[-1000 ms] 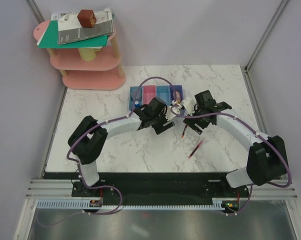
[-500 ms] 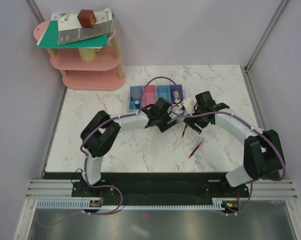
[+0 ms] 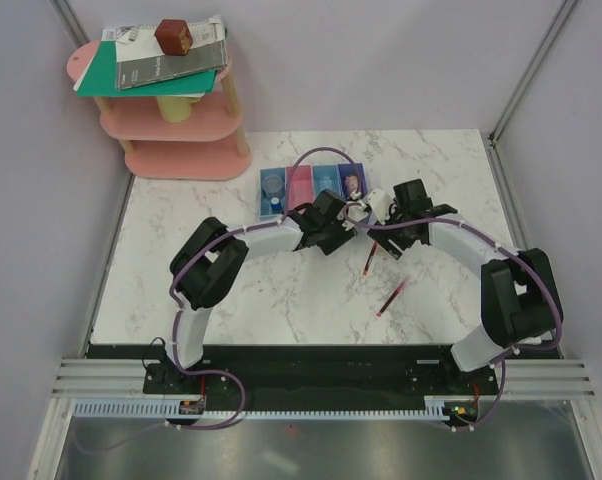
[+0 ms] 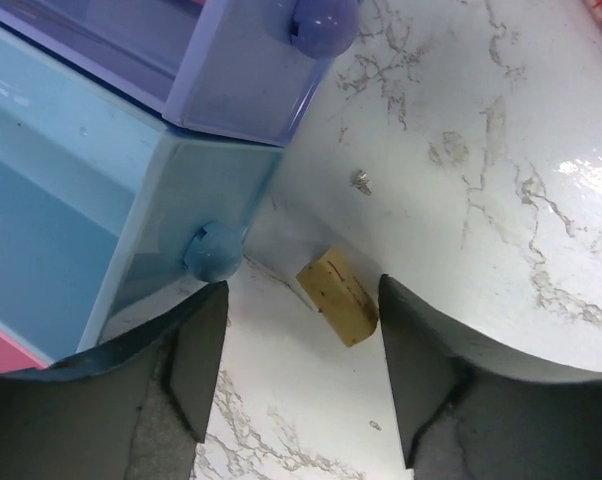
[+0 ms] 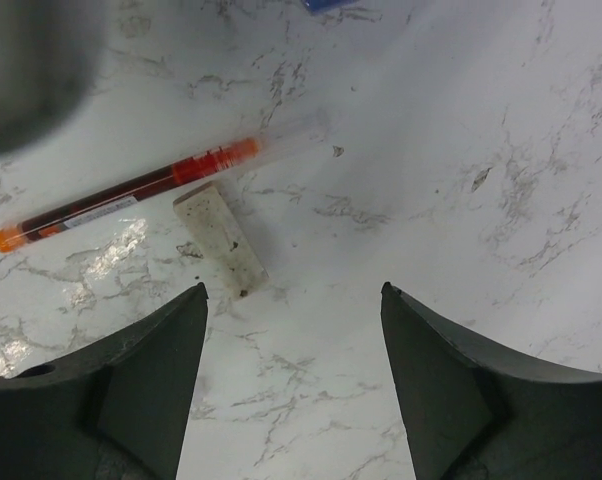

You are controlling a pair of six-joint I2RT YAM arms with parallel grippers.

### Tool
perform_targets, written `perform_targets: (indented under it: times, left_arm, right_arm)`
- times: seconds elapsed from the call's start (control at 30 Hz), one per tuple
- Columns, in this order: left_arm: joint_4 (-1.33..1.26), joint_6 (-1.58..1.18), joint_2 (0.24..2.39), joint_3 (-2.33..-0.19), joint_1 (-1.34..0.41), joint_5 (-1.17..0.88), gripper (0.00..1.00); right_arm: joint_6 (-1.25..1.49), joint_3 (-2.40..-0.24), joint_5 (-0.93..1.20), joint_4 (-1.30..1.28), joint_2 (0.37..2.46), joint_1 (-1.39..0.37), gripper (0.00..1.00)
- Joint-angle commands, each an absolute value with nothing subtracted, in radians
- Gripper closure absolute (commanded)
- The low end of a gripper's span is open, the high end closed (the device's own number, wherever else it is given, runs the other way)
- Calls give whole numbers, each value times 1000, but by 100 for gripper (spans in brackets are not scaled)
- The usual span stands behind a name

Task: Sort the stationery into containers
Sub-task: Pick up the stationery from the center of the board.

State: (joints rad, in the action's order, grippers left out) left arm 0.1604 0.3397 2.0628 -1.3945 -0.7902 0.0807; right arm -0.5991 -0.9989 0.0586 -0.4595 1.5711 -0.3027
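Note:
The containers [image 3: 314, 187] are joined bins in a row at the table's middle back. In the left wrist view, the blue bin [image 4: 71, 220] and the purple-blue bin [image 4: 243, 75] lie at upper left. A tan eraser [image 4: 338, 297] lies on the marble just off their corner, between the jaws of my open left gripper [image 4: 303, 288] and nearer the right finger. My right gripper [image 5: 293, 292] hangs open over bare marble. A whitish eraser [image 5: 221, 238] and a red pen [image 5: 131, 190] lie just beyond its left fingertip. From above, one red pen [image 3: 369, 262] and another [image 3: 391, 298] lie near both grippers [image 3: 343, 230] [image 3: 384, 240].
A pink tiered shelf [image 3: 176, 130] at the back left carries green and grey books and a brown cube [image 3: 173, 36]. Grey walls close in the table on three sides. The two wrists almost meet in front of the bins. A blurred dark shape [image 5: 31, 70] fills the right wrist view's upper left.
My left arm has reached farther right and back, to the bins' near right corner. The right wrist has edged toward the bins. Both pairs of jaws have narrowed a little.

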Motion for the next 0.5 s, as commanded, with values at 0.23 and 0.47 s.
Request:
perform_targets:
  times: [0.23,0.47]
  left_arm:
    - [92,330,2060,-1397,-796,55,64]
    - [129,325,2017,-1393,-796,17,93]
  right_arm:
    - [-713,-992,152,-571,1667,-327,24]
    - [-729,-989,158,-569,1709,-325,25]
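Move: The yellow eraser lies almost between the left hand's open fingertips, about 1 cm to the right, level fore and aft and 2 cm below. The light-blue container's middle is some 11 cm ahead and in line; the purple container's is equally far ahead and 8 cm to the right. From the right hand, the grey eraser is roughly 1 cm ahead, 3 cm left and 6 cm below, with the red pen's middle some 5 cm left of that eraser and 2 cm nearer the base. The left fingers close on the yellow eraser and pinch it between their tips in front of the light-blue container, from wide open to nearly shut, while that hand eases about 1 cm left and a little down. The right hand, fingers staying open and not touching, sinks about 1.5 cm and drifts nearly 1 cm left towards the grey eraser. ##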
